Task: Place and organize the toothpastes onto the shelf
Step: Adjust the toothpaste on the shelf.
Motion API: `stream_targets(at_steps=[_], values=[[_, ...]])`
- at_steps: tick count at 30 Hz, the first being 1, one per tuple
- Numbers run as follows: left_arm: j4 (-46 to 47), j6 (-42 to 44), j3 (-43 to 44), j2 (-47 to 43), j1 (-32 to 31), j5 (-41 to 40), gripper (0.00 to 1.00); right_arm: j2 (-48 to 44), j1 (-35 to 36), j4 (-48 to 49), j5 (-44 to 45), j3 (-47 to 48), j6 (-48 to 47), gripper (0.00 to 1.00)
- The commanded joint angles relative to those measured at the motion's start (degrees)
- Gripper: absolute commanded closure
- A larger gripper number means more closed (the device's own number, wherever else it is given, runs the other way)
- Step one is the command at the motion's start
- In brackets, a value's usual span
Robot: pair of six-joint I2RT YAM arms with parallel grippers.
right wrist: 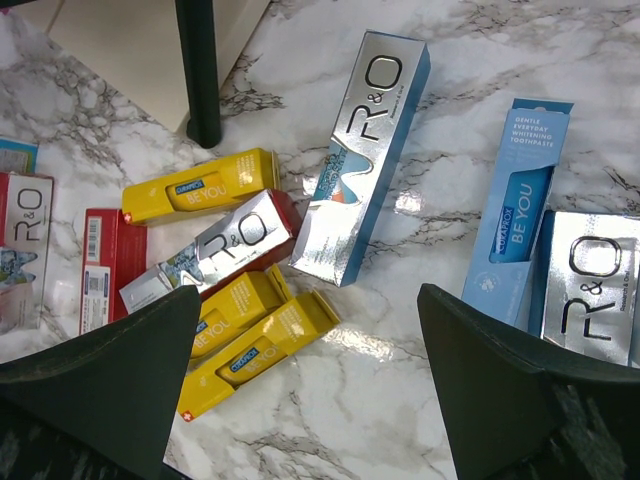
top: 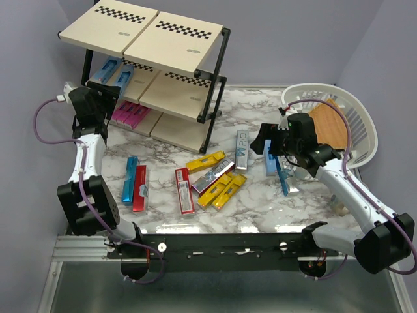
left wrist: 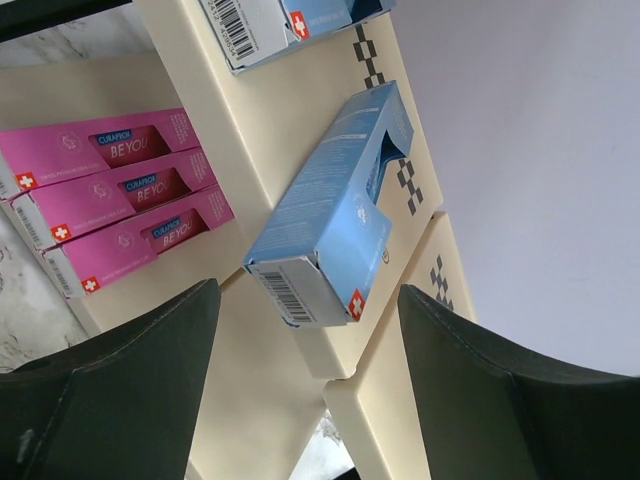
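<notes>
The shelf (top: 163, 39) stands at the back left. Two light blue toothpastes (top: 112, 70) lie on its middle tier and pink ones (top: 129, 114) on the bottom tier. My left gripper (top: 107, 98) is at the shelf's left end, open and empty. In the left wrist view a light blue box (left wrist: 330, 215) lies on the middle board (left wrist: 250, 120) just beyond my left gripper (left wrist: 305, 295), with three pink boxes (left wrist: 110, 200) below. My right gripper (top: 264, 142) hovers open over the table. Below the right gripper (right wrist: 308, 300) lie yellow boxes (right wrist: 255, 340), a silver box (right wrist: 360, 160) and a light blue box (right wrist: 520, 210).
More boxes lie on the marble table (top: 260, 202): a blue one (top: 130, 177) and red ones (top: 140, 188) (top: 184, 190) at the front left. A white basket (top: 355, 124) holding a wooden board (top: 329, 124) stands at the back right. The shelf's black leg (right wrist: 198, 70) is near the yellow boxes.
</notes>
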Motion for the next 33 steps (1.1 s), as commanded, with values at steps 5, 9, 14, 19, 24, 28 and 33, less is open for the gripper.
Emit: stream_targets(at_steps=[5, 9, 14, 19, 24, 28, 33], values=[[2.70, -1.73, 1.38, 1.69, 0.36, 1.65, 0.26, 0.12, -0.20, 1.07, -0.25, -0.15, -1.17, 0.02], [3.94, -2.61, 1.20, 1.78, 0.36, 1.12, 0.36, 0.56, -0.29, 0.98, -0.16, 0.11, -1.26, 0.02], [4.72, -3.49, 1.29, 1.95, 0.45, 0.07, 0.46, 1.00, -0.20, 0.72, -0.07, 0.55, -1.35, 0.02], [6.83, -7.26, 1.38, 3.18, 0.98, 0.50, 0.53, 1.35, -0.29, 0.72, -0.07, 0.64, -1.44, 0.02], [7.46, -8.50, 3.31, 4.24, 1.24, -0.11, 0.56, 1.70, -0.20, 0.54, 0.02, 0.90, -1.53, 0.02], [6.58, -9.72, 5.07, 5.11, 1.51, -1.25, 0.57, 1.88, -0.20, 0.37, 0.37, 1.25, -1.61, 0.02], [5.00, -11.13, 7.87, 7.22, 1.59, -1.69, 0.57, 2.06, -0.20, 0.28, 0.46, 1.43, -1.79, 0.02]])
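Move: The right-hand blue toothpaste on the middle tier has its near end just beyond the left hand's open fingers; its middle lies about 8 cm ahead, 2 cm right and 1 cm up. The other blue toothpaste is some 10 cm ahead and 4 cm left. The pink toothpastes lie on the tier below, roughly 7 cm ahead, 2 cm left and 13 cm down. From the right hand the aimed-at blue box is some 24 cm ahead, 49 cm left and 9 cm higher. The right-hand blue toothpaste gets its near end pinched between the left hand's fingertips, which close from wide to about half open as the hand eases forward about a centimetre. Then, closing only slightly more, the hand pushes on into the tier, forward with some left and up, about 3 cm forward in all, rolling its left side down a little under 10 degrees. ##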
